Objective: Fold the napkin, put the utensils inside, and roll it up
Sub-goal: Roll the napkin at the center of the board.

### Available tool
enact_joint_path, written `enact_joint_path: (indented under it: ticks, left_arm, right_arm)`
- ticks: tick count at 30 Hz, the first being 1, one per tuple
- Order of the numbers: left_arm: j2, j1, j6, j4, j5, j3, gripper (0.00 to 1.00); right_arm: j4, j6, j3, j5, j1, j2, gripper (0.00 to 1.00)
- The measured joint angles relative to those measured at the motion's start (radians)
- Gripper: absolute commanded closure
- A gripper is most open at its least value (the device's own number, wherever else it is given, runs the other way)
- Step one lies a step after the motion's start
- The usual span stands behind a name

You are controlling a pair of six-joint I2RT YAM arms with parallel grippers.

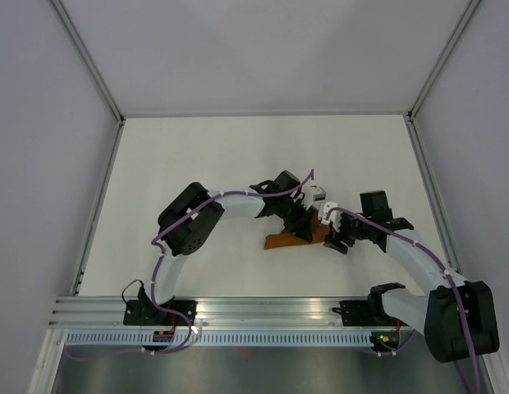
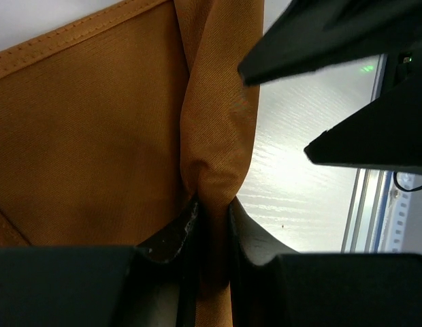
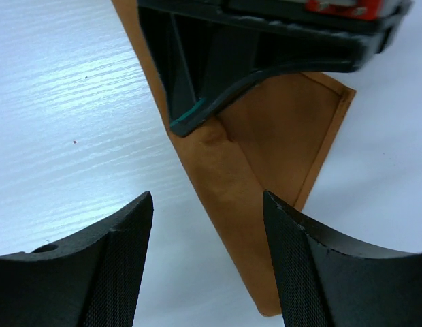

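Note:
The rust-orange napkin (image 1: 289,239) lies folded into a narrow bundle on the white table between both arms. My left gripper (image 1: 302,226) is shut on a rolled fold of the napkin (image 2: 218,122); in the left wrist view the cloth is pinched between its jaws (image 2: 212,204). My right gripper (image 1: 337,244) is open, just right of the napkin. In the right wrist view it (image 3: 205,197) hovers over the napkin's pointed end (image 3: 231,197) without touching. A thin teal-green streak (image 3: 192,114) shows at the left fingertip; I cannot tell whether it is the utensil, which is otherwise hidden.
The white table (image 1: 197,164) is walled by grey panels at the back and sides. A metal rail (image 1: 263,312) runs along the near edge, also showing in the left wrist view (image 2: 364,204). The right gripper's dark fingers (image 2: 361,136) show close to the left one.

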Motion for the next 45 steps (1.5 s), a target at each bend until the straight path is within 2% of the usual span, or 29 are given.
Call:
enact_joint_path:
  ticks: [11,22,30,37,45]
  left_arm:
    - [0.032,0.055,-0.03,-0.169,0.072,0.056,0.97]
    - [0.069,0.075,-0.03,-0.285,0.133,0.108,0.94]
    - [0.089,0.091,-0.03,-0.343,0.182,0.126,0.84]
    - [0.092,0.109,-0.039,-0.358,0.211,0.122,0.61]
    - [0.017,0.149,-0.117,-0.27,0.188,0.031,0.55]
  right_arm:
    - [0.209,0.023,-0.068,0.097,0.208,0.06,0.28]
    - [0.298,0.029,-0.068,0.146,0.297,0.175,0.31]
    - [0.342,0.031,-0.063,0.152,0.3,0.215,0.51]
    - [0.327,0.019,-0.033,0.142,0.305,0.249,0.68]
    - [0.242,-0.004,0.046,0.113,0.298,0.32,0.72]
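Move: The left hand still pinches the rolled near side of the napkin, whose left end lies about 10 cm to its left and 2 cm back, level in height. For the open right hand, the right part of the roll is roughly 3 cm left, 1 cm ahead and 5 cm down; the loose flap lies some 5 cm ahead, 5 cm left and 6 cm below. From the left hand, that right part is about 6 cm right, 1 cm ahead and 1 cm lower. Keeping its pinch, the left hand draws the roll some 4 cm to the left and slightly back while its wrist rolls about 20 degrees, forward side down; the right hand follows leftward about 6 cm and down 4.5 cm onto the right part of the roll, turning slightly counter-clockwise. Once low, the right fingers close around the roll and pinch it, then the left fingers open and that hand eases a little farther left, forward and up. ##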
